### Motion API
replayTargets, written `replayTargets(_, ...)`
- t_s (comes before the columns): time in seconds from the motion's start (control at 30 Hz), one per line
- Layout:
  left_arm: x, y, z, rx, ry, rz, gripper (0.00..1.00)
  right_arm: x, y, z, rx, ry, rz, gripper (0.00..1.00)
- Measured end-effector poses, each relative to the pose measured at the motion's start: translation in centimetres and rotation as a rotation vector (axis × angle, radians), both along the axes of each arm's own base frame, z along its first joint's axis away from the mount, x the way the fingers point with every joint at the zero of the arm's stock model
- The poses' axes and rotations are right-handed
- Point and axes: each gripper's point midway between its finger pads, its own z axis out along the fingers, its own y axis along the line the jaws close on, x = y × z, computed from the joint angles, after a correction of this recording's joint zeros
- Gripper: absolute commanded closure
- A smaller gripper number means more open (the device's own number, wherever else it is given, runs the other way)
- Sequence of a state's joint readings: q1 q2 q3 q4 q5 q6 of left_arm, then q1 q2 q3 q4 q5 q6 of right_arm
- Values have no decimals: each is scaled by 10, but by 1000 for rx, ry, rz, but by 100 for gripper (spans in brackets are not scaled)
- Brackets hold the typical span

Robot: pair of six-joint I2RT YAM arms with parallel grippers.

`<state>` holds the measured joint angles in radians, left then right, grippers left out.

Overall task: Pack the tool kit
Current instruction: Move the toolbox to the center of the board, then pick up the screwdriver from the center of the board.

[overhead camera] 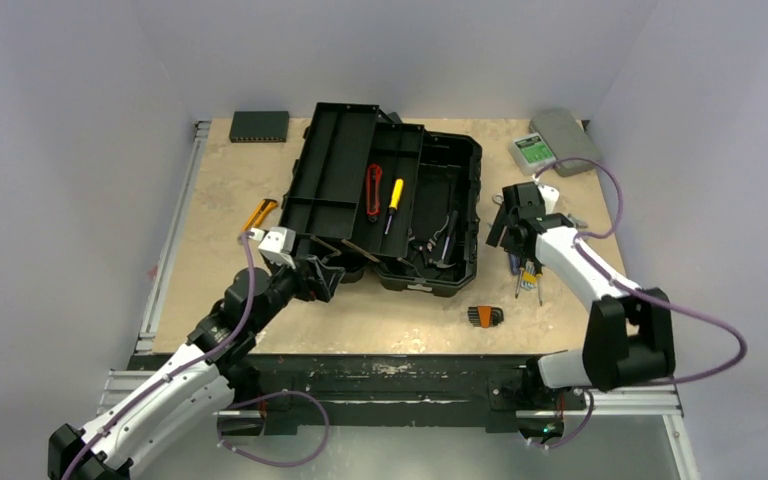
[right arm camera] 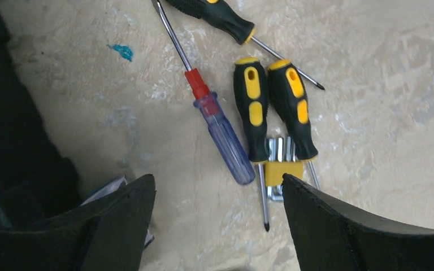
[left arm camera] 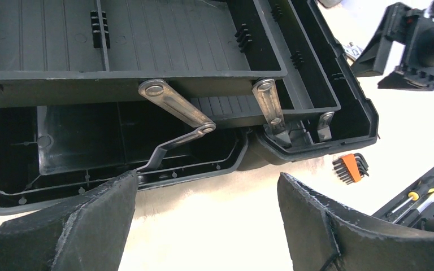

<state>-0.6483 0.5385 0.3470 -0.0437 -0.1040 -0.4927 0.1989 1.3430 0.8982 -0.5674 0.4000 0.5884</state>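
The black toolbox (overhead camera: 430,215) lies open mid-table with its cantilever trays (overhead camera: 345,165) swung out to the left. A red-handled tool (overhead camera: 372,190) and a yellow screwdriver (overhead camera: 394,198) lie in one tray. My left gripper (overhead camera: 325,275) is at the box's near left corner, open and empty; in its wrist view the left gripper (left arm camera: 206,180) faces the tray hinge arms (left arm camera: 178,107). My right gripper (right arm camera: 217,183) hovers open over loose tools right of the box: three black-and-yellow screwdrivers (right arm camera: 251,107), a blue-handled one (right arm camera: 223,135) and a yellow hex-key holder (right arm camera: 282,172).
An orange hex-key set (overhead camera: 484,316) lies near the front edge, and an orange-handled tool (overhead camera: 260,213) lies left of the box. A thin black device (overhead camera: 259,125) sits back left. A flat grey case (overhead camera: 568,140) and a green-labelled pack (overhead camera: 532,150) sit back right.
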Motion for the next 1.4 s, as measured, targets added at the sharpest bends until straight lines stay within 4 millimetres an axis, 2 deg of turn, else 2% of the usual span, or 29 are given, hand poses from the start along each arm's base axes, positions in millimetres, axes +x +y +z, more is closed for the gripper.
replayTargets(0.27, 1, -2, 1, -5, -3, -4, 11, 32, -3, -51, 13, 146, 75, 41)
replayTargets(0.6, 1, -3, 4, -14, -14, -8, 12, 50, 5, -73, 54, 196, 136, 48)
replayTargets(0.77, 1, -4, 2, -10, -6, -15, 12, 59, 8, -75, 84, 195, 140, 50)
replayTargets(0.8, 1, -4, 1, -9, -4, -15, 12, 61, 8, -75, 86, 195, 140, 52)
replayTargets(0.83, 1, -4, 0, -7, -2, -16, 12, 63, 8, -75, 86, 193, 140, 60)
replayTargets(0.9, 1, -5, 0, -6, 1, -18, 12, 67, 9, -76, 88, 192, 140, 68)
replayTargets(1.03, 1, -5, -1, -5, 2, -18, 12, 72, 9, -75, 88, 180, 140, 71)
replayTargets(1.07, 1, -5, -1, -5, 2, -18, 12, 72, 9, -75, 89, 179, 141, 76)
replayTargets(1.13, 1, -5, -1, -5, 2, -18, 12, 72, 9, -75, 91, 174, 139, 95)
replayTargets(1.17, 1, -5, -1, -5, 2, -18, 12, 71, 9, -74, 93, 171, 140, 100)
replayTargets(1.4, 1, -5, -1, -5, 2, -18, 12, 54, 16, -71, 147, 180, 162, 100)
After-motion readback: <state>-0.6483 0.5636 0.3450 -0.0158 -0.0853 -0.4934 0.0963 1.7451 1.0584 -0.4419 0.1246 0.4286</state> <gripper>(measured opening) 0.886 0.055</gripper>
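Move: The red collar of the blue-handled screwdriver, near its middle, lies about 7 cm ahead of the right hand, 1 cm to its left and 8 cm below. A pair of black-yellow screwdrivers lies some 3 cm ahead and 6 cm right, and a yellow hex-key set about 4 cm back and 5 cm right. The toolbox's open right half is about 11 cm ahead and 14 cm left. From the left hand that screwdriver is roughly 17 cm ahead, 43 cm right and 15 cm down. The right hand's fingers come down on the blue-handled screwdriver and pinch it at the red collar, closing from wide open to nearly shut. To get there the hand sinks and reaches forward, about 7 cm each way, tipping and turning slightly counter-clockwise; once closed it draws back some 2 cm, barely rising. ##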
